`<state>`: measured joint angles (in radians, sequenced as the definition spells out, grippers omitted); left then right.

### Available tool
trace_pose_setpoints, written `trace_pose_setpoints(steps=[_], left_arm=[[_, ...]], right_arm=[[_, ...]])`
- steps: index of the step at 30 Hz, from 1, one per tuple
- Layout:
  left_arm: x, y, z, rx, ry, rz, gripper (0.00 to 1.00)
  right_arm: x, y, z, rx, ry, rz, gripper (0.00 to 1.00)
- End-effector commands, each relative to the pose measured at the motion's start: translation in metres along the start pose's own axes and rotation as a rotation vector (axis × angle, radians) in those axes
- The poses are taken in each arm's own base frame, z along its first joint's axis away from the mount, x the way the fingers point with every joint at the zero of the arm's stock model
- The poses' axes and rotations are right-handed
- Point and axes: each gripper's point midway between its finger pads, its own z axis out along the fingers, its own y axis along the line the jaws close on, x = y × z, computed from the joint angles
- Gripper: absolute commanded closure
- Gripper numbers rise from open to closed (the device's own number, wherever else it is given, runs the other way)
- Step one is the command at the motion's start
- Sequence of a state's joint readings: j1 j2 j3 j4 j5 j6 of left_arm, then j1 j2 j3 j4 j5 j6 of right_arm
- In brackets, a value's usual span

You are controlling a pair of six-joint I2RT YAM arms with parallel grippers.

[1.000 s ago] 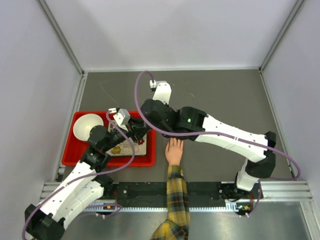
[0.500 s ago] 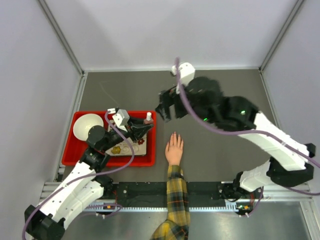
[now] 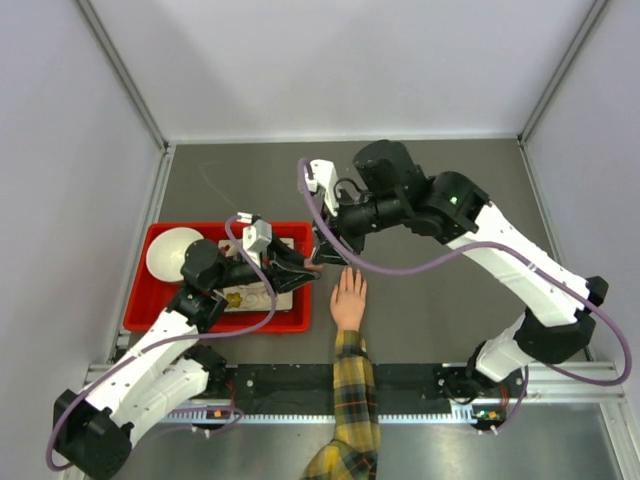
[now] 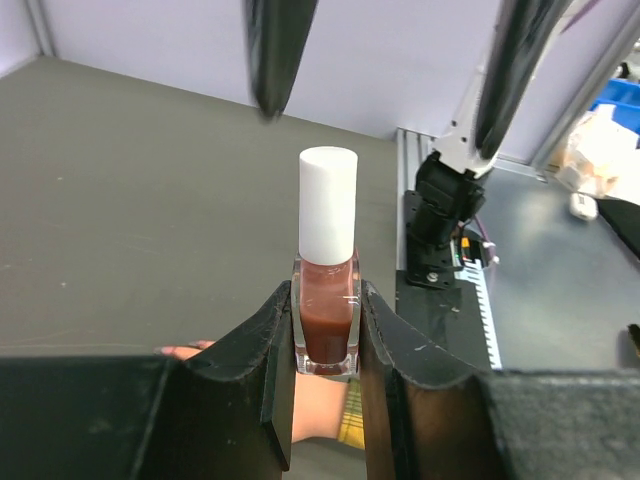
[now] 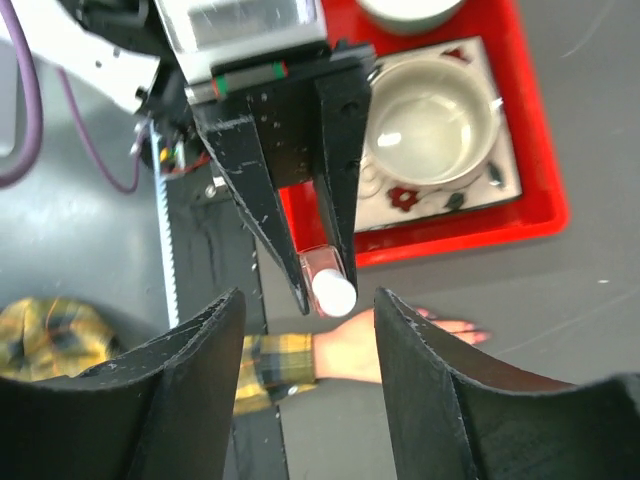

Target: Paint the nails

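A small bottle of dark red nail polish (image 4: 327,310) with a white cap (image 4: 328,205) stands upright between the fingers of my left gripper (image 4: 327,300), which is shut on its glass body. My left gripper (image 3: 305,265) holds it just past the red tray's right edge. My right gripper (image 5: 310,300) is open above it, its fingers either side of the cap (image 5: 333,292) without touching. Under the bottle a hand (image 3: 348,298) in a yellow plaid sleeve (image 3: 350,400) lies flat. The nails (image 5: 478,335) show as tiny pinkish tips.
The red tray (image 3: 150,310) sits at the left and holds a white bowl (image 3: 175,252). A glass bowl (image 5: 430,120) rests on a patterned tile (image 5: 400,200) in it. A black rail (image 3: 280,380) runs along the table's near edge.
My right arm swung away toward the back, opened, then came back down over the bottle. My left arm carried the bottle rightward out of the tray toward the hand.
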<state>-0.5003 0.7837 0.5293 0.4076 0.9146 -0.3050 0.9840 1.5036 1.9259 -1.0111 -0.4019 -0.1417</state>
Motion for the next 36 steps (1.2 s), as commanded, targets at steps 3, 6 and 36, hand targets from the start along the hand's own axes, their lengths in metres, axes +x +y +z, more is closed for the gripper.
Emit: trace_pose_setpoints(steps=[3, 6, 36], left_arm=[[-0.031, -0.023, 0.001, 0.11, -0.059, 0.077, 1.0], [-0.032, -0.023, 0.001, 0.108, -0.063, 0.079, 1.0], [-0.036, -0.021, 0.0, 0.079, -0.076, 0.105, 1.0]], right_arm=[[-0.003, 0.006, 0.002, -0.069, -0.001, -0.047, 0.46], [-0.001, 0.0, 0.003, -0.043, 0.006, -0.045, 0.47], [0.01, 0.005, 0.02, -0.101, 0.042, 0.001, 0.88]])
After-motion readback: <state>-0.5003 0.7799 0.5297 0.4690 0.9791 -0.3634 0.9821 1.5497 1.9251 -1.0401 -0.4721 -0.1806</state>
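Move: The white cap of the nail polish bottle, the right gripper's target, is about 3 cm below the right hand, 1 cm ahead and 1 cm to its left. Beyond, on the table some 31 cm down, the open hand lies 8 cm ahead and 4 cm right; the bowl is roughly 14 cm ahead, 17 cm left and 30 cm down. From the left fingers, which already hold the bottle, the cap is some 3 cm up and 2 cm right. Keep the bottle held in the left gripper and draw it back a little over 1 cm and up 1 cm. Sink the right gripper about 2 cm so its open fingers straddle the white cap, hold it nearly still there, then close the fingers gradually from half open until the tips pinch the cap from both sides. ##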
